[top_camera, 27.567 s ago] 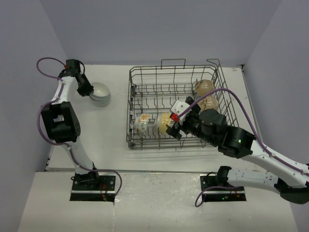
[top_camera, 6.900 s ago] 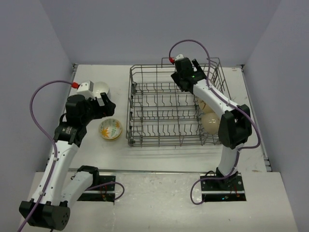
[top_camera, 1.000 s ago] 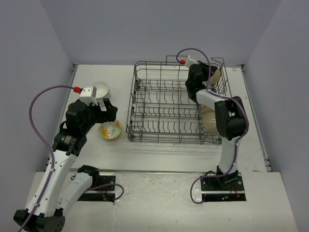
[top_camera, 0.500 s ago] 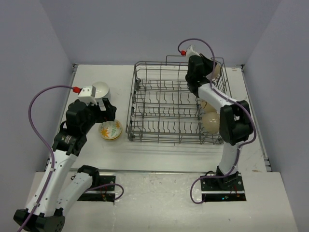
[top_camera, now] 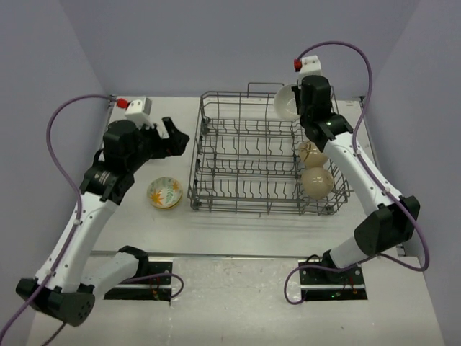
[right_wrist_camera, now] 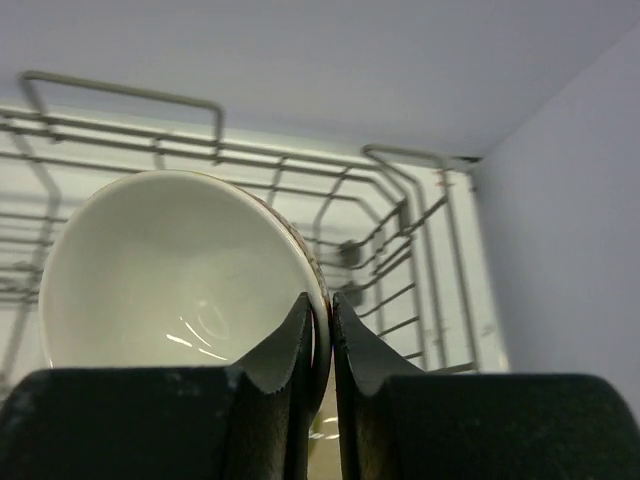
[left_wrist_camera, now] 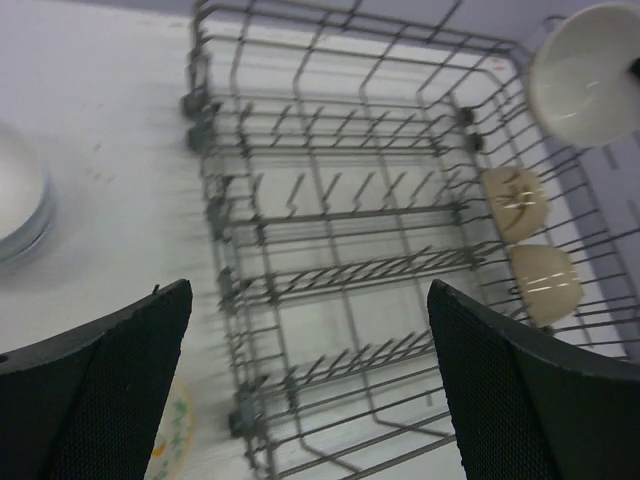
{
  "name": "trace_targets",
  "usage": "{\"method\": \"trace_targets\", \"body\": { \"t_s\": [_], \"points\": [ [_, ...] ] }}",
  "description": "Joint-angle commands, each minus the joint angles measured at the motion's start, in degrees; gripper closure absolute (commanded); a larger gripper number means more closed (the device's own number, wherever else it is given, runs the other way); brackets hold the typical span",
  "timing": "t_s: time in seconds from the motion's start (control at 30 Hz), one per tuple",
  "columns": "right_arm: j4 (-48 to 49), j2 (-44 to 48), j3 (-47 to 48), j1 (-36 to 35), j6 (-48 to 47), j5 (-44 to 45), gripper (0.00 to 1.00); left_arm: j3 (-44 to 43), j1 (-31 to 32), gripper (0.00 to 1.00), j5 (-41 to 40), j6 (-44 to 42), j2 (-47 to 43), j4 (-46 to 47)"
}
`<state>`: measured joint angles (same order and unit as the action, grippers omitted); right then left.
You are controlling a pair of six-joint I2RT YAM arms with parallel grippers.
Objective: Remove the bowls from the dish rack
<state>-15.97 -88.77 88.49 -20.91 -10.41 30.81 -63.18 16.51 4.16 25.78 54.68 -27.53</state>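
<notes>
My right gripper (top_camera: 297,108) (right_wrist_camera: 320,300) is shut on the rim of a bowl (top_camera: 286,101) (right_wrist_camera: 170,270) (left_wrist_camera: 585,70), white inside and tan at the edge. It holds the bowl tilted in the air over the far right corner of the dish rack (top_camera: 245,166) (left_wrist_camera: 330,200) (right_wrist_camera: 200,150). Two beige bowls (top_camera: 311,153) (top_camera: 317,182) (left_wrist_camera: 515,200) (left_wrist_camera: 545,282) stand on edge along the rack's right side. My left gripper (top_camera: 171,137) (left_wrist_camera: 310,290) hangs open and holds nothing, left of the rack and above the table.
A floral bowl (top_camera: 165,192) (left_wrist_camera: 172,440) sits on the table by the rack's near left corner. A white bowl (left_wrist_camera: 15,195) lies further left, hidden under my left arm in the top view. The rack's raised handle loops (top_camera: 263,88) stand at its far side.
My right gripper has risen with the bowl, up and out of the rack's far right corner. My left gripper has lifted and swung from above the floral bowl toward the rack.
</notes>
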Motion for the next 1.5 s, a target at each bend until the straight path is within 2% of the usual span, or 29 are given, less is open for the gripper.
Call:
{"method": "trace_targets", "body": {
  "t_s": [0.0, 0.03, 0.07, 0.1, 0.13, 0.17, 0.23, 0.3, 0.4, 0.5, 0.6, 0.63, 0.73, 0.83, 0.87, 0.9, 1.0, 1.03, 1.07, 1.1, 1.17, 1.2, 1.23, 1.27, 1.33, 1.37, 1.4, 1.43, 1.47],
  "points": [
    [-2.4, 7.3, -1.2, -2.4, 18.0, -12.2, 1.0, -16.5, 11.0, 0.0, -5.5, 3.9, 10.1, 1.6],
    [-3.3, 7.7, -1.0, -2.7, 20.0, -14.1, 1.0, -21.3, 18.4, 0.0, -9.7, 3.3, 17.5, -0.1],
    [-3.9, 8.3, -0.7, -2.6, 21.8, -17.7, 1.0, -26.5, 21.1, 0.0, -15.7, 1.9, 21.7, -5.0],
    [-4.7, 8.4, -0.2, -2.9, 24.5, -17.5, 1.0, -32.0, 22.9, 0.0, -18.3, 1.6, 25.8, -8.6],
    [-6.3, 8.3, 1.2, -3.9, 24.9, -17.8, 1.0, -42.4, 25.2, 0.0, -20.7, 1.3, 33.2, -11.6],
    [-7.1, 8.2, 1.9, -4.1, 25.6, -19.6, 1.0, -46.6, 25.8, 0.0, -23.4, 0.9, 36.6, -16.5],
    [-8.5, 8.6, 2.7, -4.6, 28.2, -22.4, 1.0, -56.4, 27.0, 0.0, -23.8, 0.7, 44.0, -20.0],
    [-8.3, 10.1, 1.6, -5.4, 29.7, -24.7, 1.0, -60.4, 28.1, 0.0, -25.3, 0.7, 48.0, -23.0],
    [-7.5, 11.9, 0.2, -6.2, 30.4, -25.4, 1.0, -61.3, 29.4, 0.02, -26.8, 1.2, 49.2, -23.1],
    [-7.1, 13.0, -0.4, -6.6, 30.2, -24.3, 1.0, -60.6, 29.4, 0.12, -29.5, 2.2, 49.7, -24.6],
    [-7.1, 14.1, -0.5, -7.6, 29.2, -21.9, 1.0, -59.4, 29.4, 0.38, -31.1, 2.5, 50.2, -25.5],
    [-7.5, 14.1, -0.3, -8.1, 28.8, -20.8, 1.0, -59.3, 29.4, 0.53, -31.5, 2.9, 50.4, -25.7],
    [-7.8, 13.4, 0.4, -9.1, 27.6, -18.8, 1.0, -59.3, 29.5, 0.76, -32.6, 3.0, 50.5, -26.2],
    [-8.4, 12.0, 1.1, -9.6, 26.5, -16.3, 1.0, -59.7, 29.5, 0.78, -33.9, 2.5, 50.3, -26.4],
    [-8.5, 11.6, 1.2, -9.8, 26.3, -16.2, 1.0, -59.8, 29.5, 0.86, -34.4, 2.4, 50.3, -26.5],
    [-8.1, 11.4, 1.1, -9.8, 26.3, -16.5, 1.0, -60.3, 29.5, 1.0, -35.0, 2.3, 50.4, -27.2],
    [-7.0, 10.8, 0.5, -9.9, 26.8, -18.6, 1.0, -60.8, 29.4, 1.0, -38.1, 2.8, 50.3, -28.9],
    [-6.7, 10.6, 0.5, -9.9, 26.8, -19.3, 0.95, -60.4, 29.0, 1.0, -39.2, 3.1, 49.9, -29.2],
    [-6.5, 10.5, 0.5, -9.8, 27.2, -21.2, 0.8, -59.6, 28.2, 1.0, -39.7, 3.7, 49.3, -29.4],
    [-6.5, 9.8, 0.7, -9.7, 27.3, -22.1, 0.43, -56.8, 25.5, 1.0, -39.0, 4.8, 47.0, -28.7],
    [-6.8, 9.1, 1.2, -9.5, 27.3, -22.7, 0.41, -52.2, 21.8, 1.0, -34.9, 5.3, 41.0, -26.4],
    [-7.1, 9.1, 1.2, -9.2, 27.3, -22.9, 0.38, -49.5, 17.4, 1.0, -33.4, 5.6, 38.4, -23.8],
    [-7.2, 9.2, 1.0, -9.1, 27.4, -22.8, 0.24, -44.5, 14.9, 1.0, -31.3, 6.2, 36.1, -22.9],
    [-7.1, 9.8, -0.3, -8.4, 27.2, -22.6, 0.22, -41.9, 12.0, 1.0, -30.5, 6.8, 31.1, -22.5],
    [-7.0, 12.5, -2.2, -7.3, 27.1, -23.0, 0.21, -35.4, 1.7, 1.0, -27.8, 8.1, 25.6, -19.6],
    [-7.0, 13.4, -4.2, -6.0, 26.8, -23.3, 0.21, -27.3, -2.7, 1.0, -24.3, 8.7, 20.0, -18.4],
    [-7.0, 15.8, -5.4, -5.3, 26.5, -23.7, 0.15, -18.6, -11.6, 1.0, -20.6, 9.9, 17.2, -16.0],
    [-7.1, 17.2, -6.6, -4.6, 26.3, -23.9, 0.13, -18.6, -15.9, 1.0, -18.8, 10.5, 14.7, -14.9],
    [-6.9, 18.7, -9.6, -2.8, 26.2, -24.4, 0.09, -10.2, -20.9, 1.0, -16.9, 10.7, 9.9, -13.7]
  ]
}}
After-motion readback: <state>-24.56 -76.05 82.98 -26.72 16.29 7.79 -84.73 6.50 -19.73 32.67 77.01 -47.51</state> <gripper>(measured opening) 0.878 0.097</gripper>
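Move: Held by its near rim, the bowl from the rack hangs about 5 cm left of the right hand's point, level with it; from the open left hand it is some 39 cm to the right, 15 ahead and 3 higher. The white bowl stack sits about 12 cm ahead and 9 left of the left hand, 26 below; the flowered bowls 6 back and 3 left, equally low. Two tan bowls stay in the rack about 5 cm right of the right hand, one 9 back and one 20 back, some 27 below. Sweeping about 20 cm right and 8 forward in a low arch over the rack, the left hand meets the bowl that the right brings some 12 cm left and 9 back while rolling its left side up. The left fingers pinch the bowl's free rim; only then do the right's open. The left swings about 30 cm back left, sinking slightly and turning counter-clockwise, towards the white stack. ##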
